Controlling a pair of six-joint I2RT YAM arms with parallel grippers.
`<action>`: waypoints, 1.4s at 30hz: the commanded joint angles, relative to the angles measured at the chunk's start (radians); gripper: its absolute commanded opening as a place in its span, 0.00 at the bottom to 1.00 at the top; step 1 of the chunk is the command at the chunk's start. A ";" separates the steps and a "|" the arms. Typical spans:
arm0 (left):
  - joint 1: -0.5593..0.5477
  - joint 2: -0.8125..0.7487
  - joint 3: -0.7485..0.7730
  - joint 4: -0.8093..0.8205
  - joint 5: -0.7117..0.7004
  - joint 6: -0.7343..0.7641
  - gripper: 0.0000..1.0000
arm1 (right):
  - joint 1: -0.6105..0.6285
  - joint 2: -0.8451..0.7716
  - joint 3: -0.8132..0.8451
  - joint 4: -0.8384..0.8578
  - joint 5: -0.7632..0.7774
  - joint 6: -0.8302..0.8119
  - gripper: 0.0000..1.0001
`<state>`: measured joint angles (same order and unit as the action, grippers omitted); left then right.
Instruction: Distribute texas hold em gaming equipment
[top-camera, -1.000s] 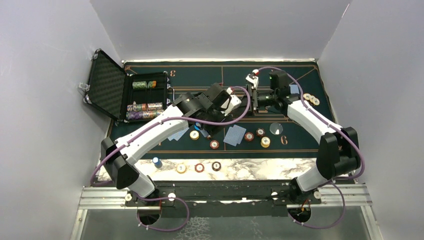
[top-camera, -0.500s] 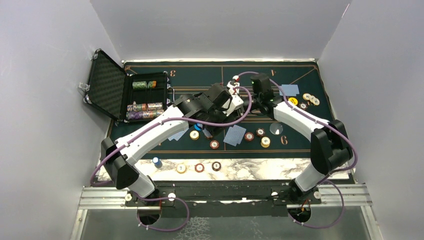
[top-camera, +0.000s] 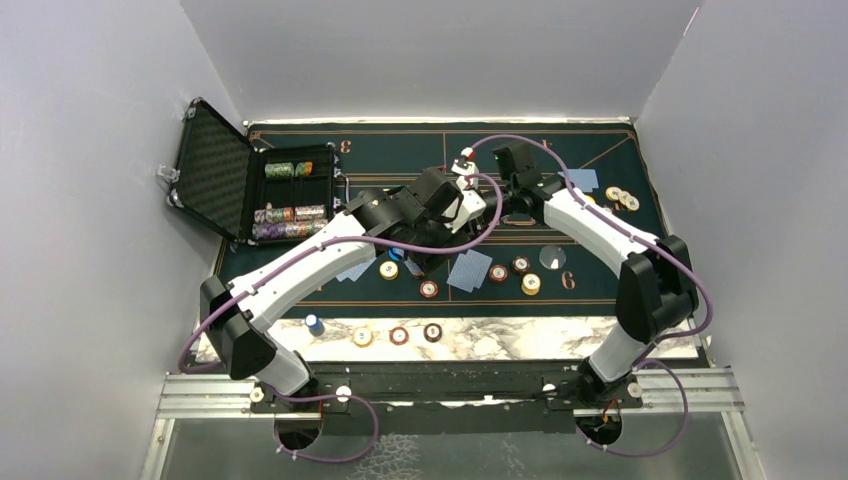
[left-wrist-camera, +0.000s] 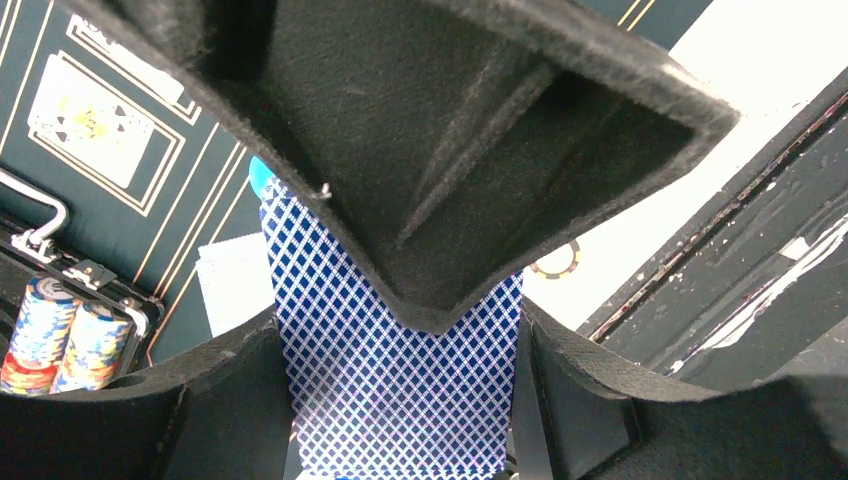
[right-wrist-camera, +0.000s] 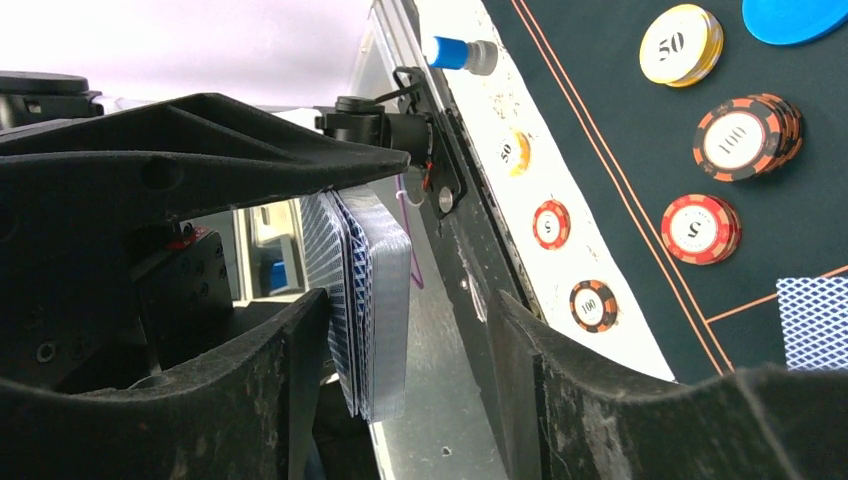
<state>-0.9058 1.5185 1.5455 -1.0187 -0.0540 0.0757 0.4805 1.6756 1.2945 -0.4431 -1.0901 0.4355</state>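
My left gripper hovers over the middle of the green mat, shut across the width of a deck of blue-backed playing cards. In the left wrist view its jaws press both long edges. My right gripper has come in from the right and stands open astride that deck. Its left finger lies against the deck's face and its right finger stands well clear. Loose chips, a yellow chip, a blue disc and a clear disc lie on the mat below.
The open black case with rows of chips stands at the left. Single cards lie on the mat, one more beside chips at the right. Three chips and a blue-capped piece sit on the marble strip.
My right arm swung left from the mat's right half to the deck, and its jaws narrowed around it. The left arm and the deck stayed put.
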 joint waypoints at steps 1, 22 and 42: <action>-0.007 -0.048 -0.001 0.028 -0.003 -0.002 0.00 | -0.014 0.010 0.020 -0.100 0.063 -0.066 0.59; -0.007 -0.062 -0.031 0.027 -0.002 -0.014 0.00 | -0.107 -0.078 -0.002 -0.048 -0.057 -0.049 0.59; -0.006 -0.035 -0.024 0.020 0.003 0.009 0.00 | -0.082 -0.097 -0.129 0.223 -0.244 0.160 0.26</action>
<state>-0.9073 1.4944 1.5143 -1.0157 -0.0540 0.0715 0.3897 1.5986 1.1816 -0.3069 -1.2694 0.5335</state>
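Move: The deck, gripped in the left fingers, has its middle about 2 cm left of the right hand and 1 cm back, at about the same height; from the left hand it lies some 2 cm right, 1 cm ahead and 2 cm lower. On the table about 20 cm below the right hand, the dealt cards lie 4 cm to its right, level with it. The red chip stack is 4 cm back and 4 cm left, and the black 100 stack is 6 cm left, straight level. With its rear finger already lying across the deck's patterned face, the right hand draws off rightward towards the deck's outer end, about 3 cm, edging some 2 cm forward. It then swings back about 2.5 cm while rising 1.5 cm and tilting slightly, its fingers closing to under half their starting gap. The left hand keeps its grip on the deck, almost still. ##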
